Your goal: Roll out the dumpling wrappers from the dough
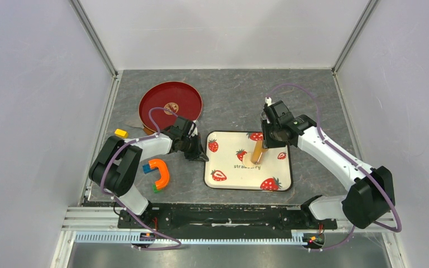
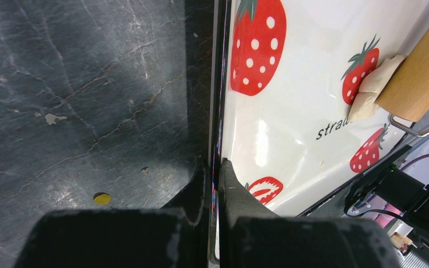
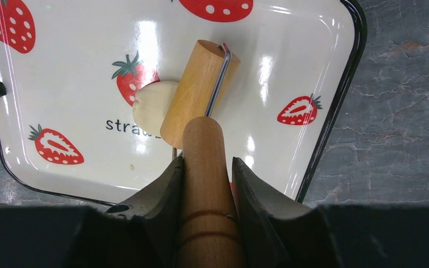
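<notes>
A pale cream piece of dough (image 3: pixel 152 106) lies flattened on the white strawberry tray (image 3: pixel 324 56), partly under the drum of the wooden roller (image 3: pixel 195 92). My right gripper (image 3: pixel 205 162) is shut on the roller's handle, and the roller slants down to the dough (image 1: pixel 252 161). My left gripper (image 2: pixel 217 164) is shut on the tray's left rim (image 2: pixel 219 111), one finger outside it and one inside. From that side the dough (image 2: pixel 374 89) bulges out beneath the roller (image 2: pixel 419 72). No separate dumpling wrappers are in view.
A red plate (image 1: pixel 170 103) with a small brown item in its middle sits at the back left. An orange U-shaped toy (image 1: pixel 159 173) and a yellow block (image 1: pixel 121 133) lie left of the tray (image 1: pixel 229 170). White walls enclose the dark stone tabletop.
</notes>
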Robot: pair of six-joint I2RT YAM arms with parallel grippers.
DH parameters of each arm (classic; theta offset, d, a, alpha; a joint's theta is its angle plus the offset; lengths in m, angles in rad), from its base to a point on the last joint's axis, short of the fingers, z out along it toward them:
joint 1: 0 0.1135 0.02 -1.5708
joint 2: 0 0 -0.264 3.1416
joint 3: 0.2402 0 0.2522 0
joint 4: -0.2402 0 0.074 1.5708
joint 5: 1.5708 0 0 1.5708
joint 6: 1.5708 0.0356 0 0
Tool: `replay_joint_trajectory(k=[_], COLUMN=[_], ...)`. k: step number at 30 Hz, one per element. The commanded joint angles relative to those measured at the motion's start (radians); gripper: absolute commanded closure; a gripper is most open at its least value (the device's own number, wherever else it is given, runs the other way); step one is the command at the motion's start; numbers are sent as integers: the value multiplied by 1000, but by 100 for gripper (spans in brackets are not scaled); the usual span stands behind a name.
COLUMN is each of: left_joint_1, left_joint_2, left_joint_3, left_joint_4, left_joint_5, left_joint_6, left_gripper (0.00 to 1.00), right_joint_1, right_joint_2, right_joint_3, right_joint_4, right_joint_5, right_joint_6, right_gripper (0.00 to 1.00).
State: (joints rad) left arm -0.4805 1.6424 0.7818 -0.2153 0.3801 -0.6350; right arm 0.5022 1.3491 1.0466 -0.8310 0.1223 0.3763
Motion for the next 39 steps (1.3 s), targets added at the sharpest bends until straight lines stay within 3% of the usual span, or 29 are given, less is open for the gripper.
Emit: replay_joint_trajectory(k=[1, 21, 32, 39], left_joint_1=[-15, -16, -15, -15], left_joint_2=[82, 89, 90, 93], left_joint_3=[-50, -47, -45, -44], left_joint_4=[-113, -114, -113, -113], left_joint_5=[-213, -208, -202, -199], left_joint_6=[44, 46, 51, 53], left_gripper=[98, 98, 98, 98], right_joint_1=[-16, -11, 10, 14], right_joint_2=[59, 55, -16, -7], right_joint_3=[-96, -77, 210, 282], right_joint_4=[-344, -330, -200, -92], right_joint_5=[281, 248, 14, -72], right_joint_6=[-98, -130, -244, -272], right_gripper=[100, 100, 100, 100])
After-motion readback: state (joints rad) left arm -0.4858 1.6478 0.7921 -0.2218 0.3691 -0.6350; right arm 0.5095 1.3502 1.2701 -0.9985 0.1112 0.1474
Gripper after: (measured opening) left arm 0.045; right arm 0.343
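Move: The dough I am working sits about 4 cm left of my right hand, roughly level with it ahead and about 10 cm below. The roller head I hold is some 2 cm ahead, 1 cm left and 8 cm below, on the dough's right part. The tray's right rim is about 11 cm right, level fore and aft, 9 cm down. From my left hand the dough is some 16 cm right, straight across. With the roller on the dough, I ease my right hand to the right, then whip it about 5 cm that way at nearly constant height, tipping its left side down some 15 degrees. Then I bring it back left while rising about 6 cm, untilting and turning slightly counter-clockwise, lifting the roller clear. My left hand keeps pinching the tray's left rim. ##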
